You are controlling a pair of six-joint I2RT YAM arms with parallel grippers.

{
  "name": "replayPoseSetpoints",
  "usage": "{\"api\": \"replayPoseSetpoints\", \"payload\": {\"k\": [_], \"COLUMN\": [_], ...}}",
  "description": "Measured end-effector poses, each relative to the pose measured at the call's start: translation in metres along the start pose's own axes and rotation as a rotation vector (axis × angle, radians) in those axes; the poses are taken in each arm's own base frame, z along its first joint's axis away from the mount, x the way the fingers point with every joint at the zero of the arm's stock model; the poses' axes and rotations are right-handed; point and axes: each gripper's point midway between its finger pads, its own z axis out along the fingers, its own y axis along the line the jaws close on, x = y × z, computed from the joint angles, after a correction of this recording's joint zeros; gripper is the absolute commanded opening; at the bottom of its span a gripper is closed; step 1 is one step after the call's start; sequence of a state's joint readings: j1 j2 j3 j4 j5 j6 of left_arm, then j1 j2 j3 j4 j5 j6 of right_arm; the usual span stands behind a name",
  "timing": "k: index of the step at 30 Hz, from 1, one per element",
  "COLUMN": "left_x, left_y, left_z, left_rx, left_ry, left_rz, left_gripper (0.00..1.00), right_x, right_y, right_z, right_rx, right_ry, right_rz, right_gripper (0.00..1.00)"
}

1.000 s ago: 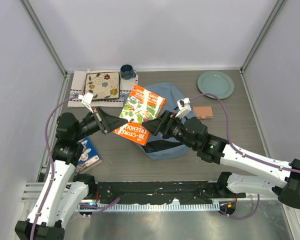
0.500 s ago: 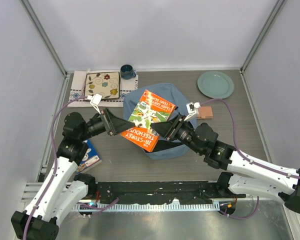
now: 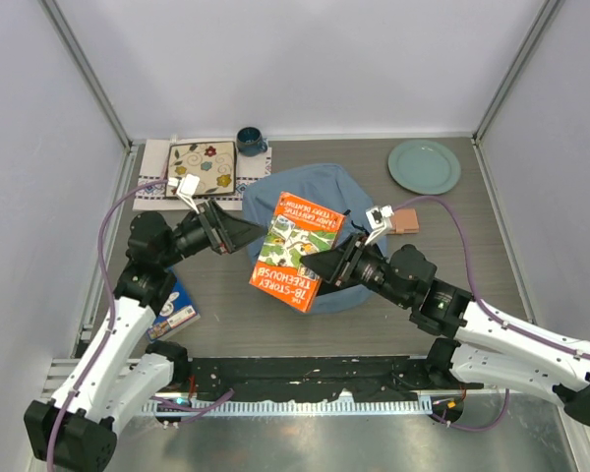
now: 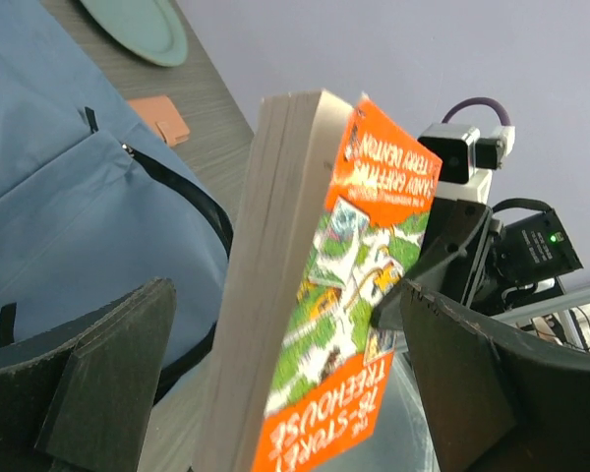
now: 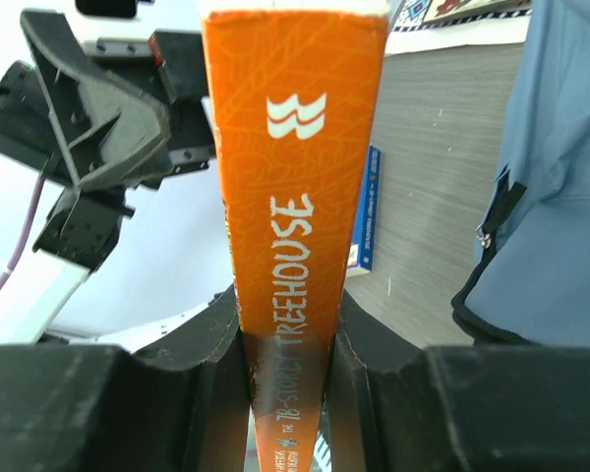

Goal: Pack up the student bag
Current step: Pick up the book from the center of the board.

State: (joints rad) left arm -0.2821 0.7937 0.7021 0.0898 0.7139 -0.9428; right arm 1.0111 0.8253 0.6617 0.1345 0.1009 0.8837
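An orange and green paperback [image 3: 297, 251] hangs above the dusty-blue student bag [image 3: 320, 187], which lies flat mid-table. My right gripper [image 3: 326, 264] is shut on the book's right edge; in the right wrist view the pads [image 5: 221, 344] press both sides of the orange spine [image 5: 295, 197]. My left gripper [image 3: 244, 234] stands open just left of the book and apart from it. In the left wrist view the book [image 4: 315, 295] stands between the wide-spread fingers [image 4: 108, 383] without touching them, with the bag [image 4: 69, 206] and its dark zipper behind.
A teal plate [image 3: 424, 166] sits at the back right, with a brown wallet [image 3: 404, 218] beside the bag. A dark mug [image 3: 250, 141] and a floral-patterned square [image 3: 202, 167] on a cloth are at the back left. A blue book [image 3: 173, 305] lies by the left arm.
My left gripper has opened and let go of the paperback. My right gripper has shut on the book, which has shifted a little right and toward the near edge.
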Motion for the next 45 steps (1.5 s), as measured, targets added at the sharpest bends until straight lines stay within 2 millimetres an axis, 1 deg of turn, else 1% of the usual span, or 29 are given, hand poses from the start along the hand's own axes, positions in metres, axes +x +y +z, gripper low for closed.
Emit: {"api": "replayPoseSetpoints", "payload": {"k": [4, 8, 15, 17, 18, 20, 21, 23, 24, 26, 27, 28, 29, 30, 31, 34, 36, 37, 38, 40, 42, 43, 45], "left_x": [-0.002, 0.001, 0.011, 0.013, 0.015, 0.021, 0.024, 0.029, 0.031, 0.034, 0.034, 0.033, 0.032, 0.032, 0.032, 0.031, 0.032, 0.031, 0.029, 0.024, 0.015, 0.008, -0.001], "left_y": [0.002, -0.003, -0.021, -0.028, -0.03, -0.034, -0.034, -0.033, -0.032, -0.032, -0.035, -0.036, -0.036, -0.036, -0.035, -0.029, -0.021, -0.016, -0.01, 0.001, 0.011, 0.017, 0.025], "left_z": [0.01, 0.018, 0.024, 0.024, 0.023, 0.022, 0.021, 0.02, 0.02, 0.018, 0.018, 0.017, 0.017, 0.018, 0.018, 0.02, 0.021, 0.022, 0.023, 0.023, 0.021, 0.019, 0.014], "left_rx": [0.027, 0.077, 0.197, 0.24, 0.259, 0.292, 0.304, 0.317, 0.321, 0.327, 0.339, 0.344, 0.346, 0.344, 0.341, 0.3, 0.252, 0.217, 0.178, 0.107, 0.027, -0.021, -0.079], "left_ry": [0.022, 0.056, 0.127, 0.147, 0.155, 0.179, 0.191, 0.209, 0.216, 0.225, 0.224, 0.221, 0.214, 0.213, 0.212, 0.19, 0.173, 0.155, 0.134, 0.09, 0.022, -0.034, -0.122], "left_rz": [0.003, 0.001, 0.008, 0.017, 0.022, 0.021, 0.021, 0.013, 0.008, 0.003, 0.016, 0.023, 0.031, 0.03, 0.028, 0.027, 0.033, 0.032, 0.03, 0.024, 0.015, 0.003, -0.021], "left_gripper": [1.0, 1.0, 1.0, 0.96, 0.87, 0.77, 0.64, 0.5, 0.37, 0.19, 0.03, 0.0, 0.0, 0.0, 0.0, 0.0, 0.0, 0.0, 0.0, 0.0, 0.0, 0.0, 0.0], "right_x": [0.011, 0.022, 0.034, 0.033, 0.033, 0.034, 0.034, 0.034, 0.035, 0.035, 0.035, 0.035, 0.035, 0.034, 0.033, 0.03, 0.02, 0.013, 0.008, -0.008, -0.019, -0.021, -0.018], "right_y": [0.008, 0.014, 0.024, 0.026, 0.028, 0.03, 0.03, 0.029, 0.029, 0.027, 0.024, 0.021, 0.02, 0.019, 0.018, 0.008, -0.003, -0.011, -0.016, -0.026, -0.035, -0.04, -0.052], "right_z": [-0.002, -0.002, -0.003, -0.003, -0.003, -0.003, -0.003, -0.002, -0.002, -0.001, -0.001, 0.0, 0.001, 0.001, 0.001, 0.003, 0.004, 0.002, -0.001, -0.012, -0.028, -0.034, -0.044], "right_rx": [-0.047, -0.09, -0.159, -0.178, -0.19, -0.211, -0.218, -0.226, -0.229, -0.229, -0.221, -0.213, -0.213, -0.208, -0.202, -0.14, -0.066, -0.018, 0.015, 0.085, 0.122, 0.133, 0.149], "right_ry": [0.06, 0.118, 0.193, 0.199, 0.204, 0.218, 0.224, 0.235, 0.242, 0.249, 0.254, 0.256, 0.256, 0.254, 0.254, 0.236, 0.184, 0.147, 0.12, 0.036, -0.045, -0.074, -0.103], "right_rz": [0.0, -0.002, -0.004, -0.008, -0.011, -0.016, -0.016, -0.017, -0.017, -0.018, -0.017, -0.017, -0.02, -0.021, -0.025, -0.033, -0.034, -0.036, -0.034, -0.013, 0.018, 0.037, 0.068], "right_gripper": [0.01, 0.01, 0.01, 0.01, 0.01, 0.01, 0.01, 0.01, 0.01, 0.01, 0.01, 0.06, 0.11, 0.19, 0.39, 0.7, 0.74, 0.78, 0.78, 0.79, 0.8, 0.79, 0.79]}}
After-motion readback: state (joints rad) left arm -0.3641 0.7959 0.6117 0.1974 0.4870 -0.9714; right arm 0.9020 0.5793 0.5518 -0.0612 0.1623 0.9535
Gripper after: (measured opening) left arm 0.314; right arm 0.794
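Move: The book is in my right hand, pinched by its spine, its middle about 4 cm left and 2 cm ahead of that hand. My open left hand has it roughly level, some 8 cm to its right and 4 cm back. From my right hand, the left gripper waits about 12 cm left and 6 cm ahead. The blue bag's middle lies some 27 cm below my left hand, 10 cm ahead and 12 cm to its right. I pass the book across: my right hand carries it back and left about 4 cm, turning counter-clockwise, while my open left hand comes right and back, turns some 20 degrees clockwise and pinches the page edge. Then the right fingers open off the spine and draw away right and forward, and my left hand swings the book forward, left and slightly down, turning counter-clockwise. ##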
